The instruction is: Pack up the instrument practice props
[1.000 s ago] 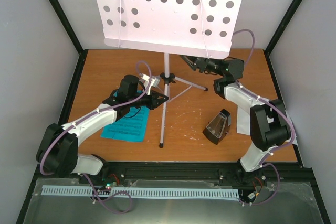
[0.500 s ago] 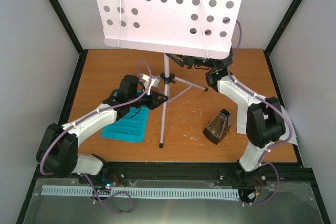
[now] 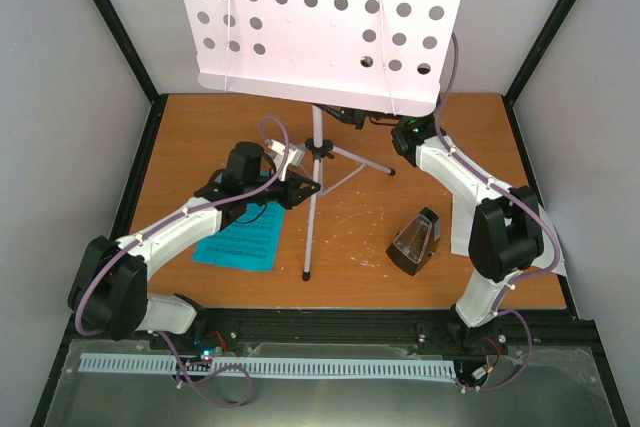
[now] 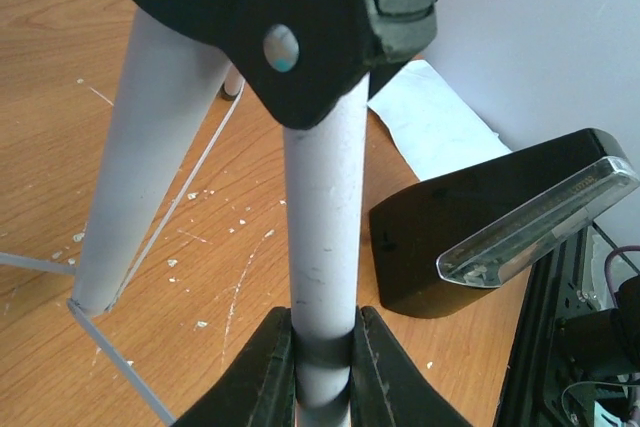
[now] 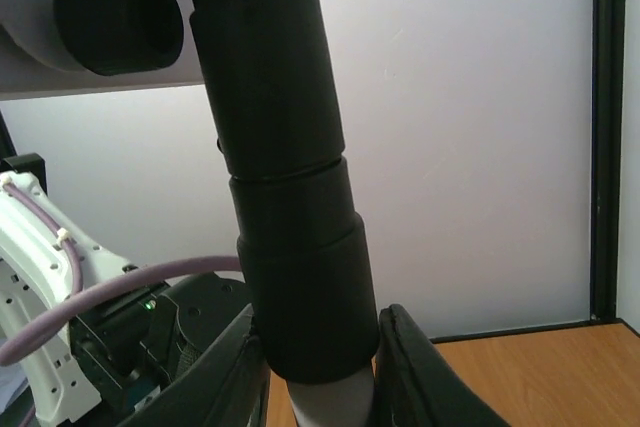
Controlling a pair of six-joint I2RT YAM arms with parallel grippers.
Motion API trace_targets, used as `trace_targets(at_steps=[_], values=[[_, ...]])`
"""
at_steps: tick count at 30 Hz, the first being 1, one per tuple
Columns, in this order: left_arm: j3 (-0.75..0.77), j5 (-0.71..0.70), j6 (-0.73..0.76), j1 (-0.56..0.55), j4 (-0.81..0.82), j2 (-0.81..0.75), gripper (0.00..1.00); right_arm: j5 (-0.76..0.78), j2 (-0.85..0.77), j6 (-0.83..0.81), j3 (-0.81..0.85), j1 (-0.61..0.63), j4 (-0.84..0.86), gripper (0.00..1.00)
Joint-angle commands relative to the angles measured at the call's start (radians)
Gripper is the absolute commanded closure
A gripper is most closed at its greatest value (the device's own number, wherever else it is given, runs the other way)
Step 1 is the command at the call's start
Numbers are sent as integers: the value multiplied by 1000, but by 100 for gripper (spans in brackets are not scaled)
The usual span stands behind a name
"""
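Observation:
The music stand stands at the table's middle back, its perforated white tray (image 3: 320, 22) high over the tripod legs (image 3: 312, 237). My left gripper (image 3: 303, 188) is shut on the front leg (image 4: 320, 227) just below the black hub, seen in the left wrist view (image 4: 322, 347). My right gripper (image 3: 347, 113) is under the tray, its jaws closed against the pole's black collar (image 5: 300, 277) in the right wrist view (image 5: 318, 357). The black metronome (image 3: 415, 242) stands at front right, also in the left wrist view (image 4: 480, 227). A blue sheet (image 3: 240, 239) lies under my left arm. A white sheet (image 3: 462, 222) lies at the right.
Black frame posts and grey walls close the table in at the back and both sides. The tray's underside (image 5: 30, 57) hangs just above my right gripper. A thin wire brace (image 4: 160, 247) runs between the legs. The black rail (image 3: 330, 327) edges the front.
My right gripper has moved a little to the left under the tray, and now sits round the pole's collar. My left gripper and the stand have stayed put.

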Motion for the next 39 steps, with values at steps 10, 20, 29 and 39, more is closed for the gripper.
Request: trace_targets(at_steps=[10,20,29,39], values=[[215,-5,162,1,94,-96,100,50,-157,-188,30,57,-385,97],[245,18,166,-1,132,-136,100,135,-219,-103,-87,82,-270,97],[302,94,-5,-1,57,-111,100,351,-286,139,-299,95,-117,97],[259,69,-198,-1,50,-38,100,502,-229,246,-440,95,-155,97]])
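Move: Just under the music stand's leg hub, the left hand holds a leg, with the hub some 6 cm ahead and 5 cm above. From that hand, the metronome stands about 19 cm right and 9 cm back, 13 cm lower; the blue music sheet lies roughly 16 cm left, 8 cm back and 19 cm down. The right hand holds the pole by its black collar, with the hub nearly straight below, about 16 cm down. Lifting the gripped leg about 8 cm, the left hand rolls its forward side up and back again, drawing a little towards the base before sinking slightly. Keeping its pinch on the pole, the right hand mostly waits, then presses down some 8 cm towards the hub, turning clockwise and rolling the pole's top about 30 degrees forward. ##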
